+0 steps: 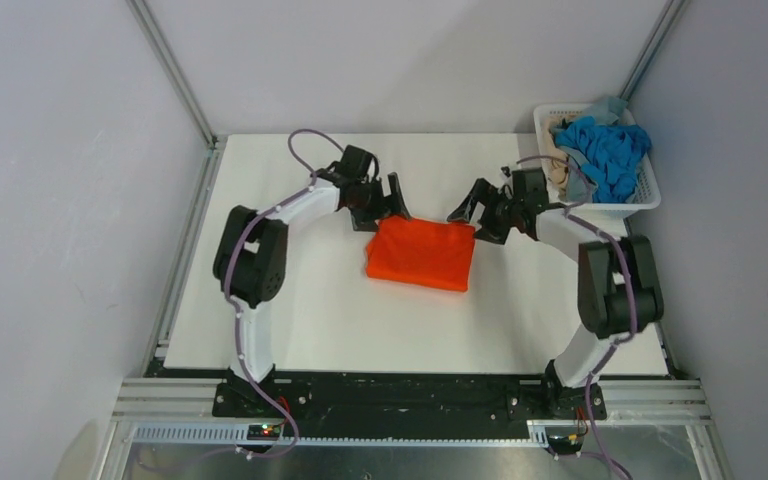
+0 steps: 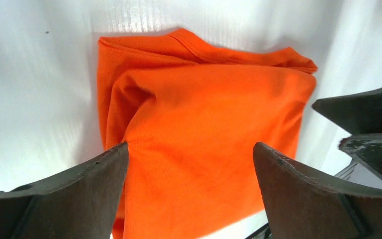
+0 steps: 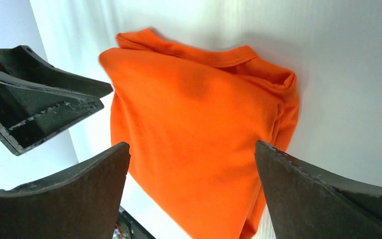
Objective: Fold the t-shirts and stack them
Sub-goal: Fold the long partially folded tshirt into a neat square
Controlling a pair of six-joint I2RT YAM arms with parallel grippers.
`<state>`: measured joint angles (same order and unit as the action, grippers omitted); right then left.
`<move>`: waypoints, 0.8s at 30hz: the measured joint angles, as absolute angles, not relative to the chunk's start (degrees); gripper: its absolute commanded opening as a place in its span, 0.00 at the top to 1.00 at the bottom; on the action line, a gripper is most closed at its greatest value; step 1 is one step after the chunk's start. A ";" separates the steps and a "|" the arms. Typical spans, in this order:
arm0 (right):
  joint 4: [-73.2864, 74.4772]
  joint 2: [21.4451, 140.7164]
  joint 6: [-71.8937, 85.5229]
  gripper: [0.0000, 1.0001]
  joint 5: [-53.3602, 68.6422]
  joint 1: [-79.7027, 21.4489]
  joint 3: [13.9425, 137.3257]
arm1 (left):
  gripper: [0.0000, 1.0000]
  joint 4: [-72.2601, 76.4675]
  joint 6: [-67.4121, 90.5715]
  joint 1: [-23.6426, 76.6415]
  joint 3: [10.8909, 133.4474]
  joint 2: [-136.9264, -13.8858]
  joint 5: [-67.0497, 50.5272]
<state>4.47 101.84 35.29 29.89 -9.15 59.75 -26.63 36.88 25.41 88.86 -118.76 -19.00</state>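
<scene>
A bright orange t-shirt (image 1: pixel 422 253) lies folded into a rough rectangle in the middle of the white table. It fills the left wrist view (image 2: pixel 199 114) and the right wrist view (image 3: pixel 199 124). My left gripper (image 1: pixel 388 205) hovers open and empty at the shirt's far left corner. My right gripper (image 1: pixel 475 212) hovers open and empty at its far right corner. The other t-shirts, bright blue (image 1: pixel 608 152), grey-blue (image 1: pixel 605 106) and beige (image 1: pixel 558 172), sit bunched in the basket at the far right.
A white slotted plastic basket (image 1: pixel 648 192) stands at the table's far right corner. Grey walls and metal frame rails close in the table on the left, back and right. The arm bases stand at the near edge.
</scene>
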 measured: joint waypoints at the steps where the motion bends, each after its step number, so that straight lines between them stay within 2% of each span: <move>1: 6.13 99.61 34.59 0.00 29.19 -9.32 59.75 | 0.02 -27.29 36.67 25.47 88.62 -117.45 -18.35; 6: 10.63 85.65 32.42 0.00 25.80 -12.29 58.87 | 0.02 -27.99 35.46 25.91 86.21 -106.52 -15.90; 11: 4.73 76.62 36.05 0.00 28.64 -18.52 50.22 | 0.02 -27.00 35.55 28.56 82.81 -98.56 -15.22; 17: -2.57 82.65 41.65 0.00 31.73 -22.15 41.28 | 0.02 -22.74 37.30 32.23 75.68 -103.00 -17.63; 24: -9.17 85.54 44.45 0.00 33.54 -19.09 31.59 | 0.02 -18.41 40.29 31.53 65.34 -105.43 -18.55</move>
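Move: The folded orange t-shirt lies just beneath both hands, which hover by its two far corners. Its middle is about 7 cm back and 7 cm to the right of the left hand, roughly 3 cm below it. From the right hand the middle is some 6 cm back and 10 cm to the left, about 4 cm below. The laundry basket stands well clear, roughly 17 cm ahead and 32 cm to the right of the right hand. Both hands, wide open, rise from the t-shirt's far corners by about 11 cm and swing back towards the base, tipping their fingertips up some 15 degrees on the way and levelling out again on the descent. They come down on the near half of the t-shirt, the left about 10 cm farther back than it began and the right about 14 cm back and a little to its left, both pressing their open fingertips onto the cloth without pinching. ##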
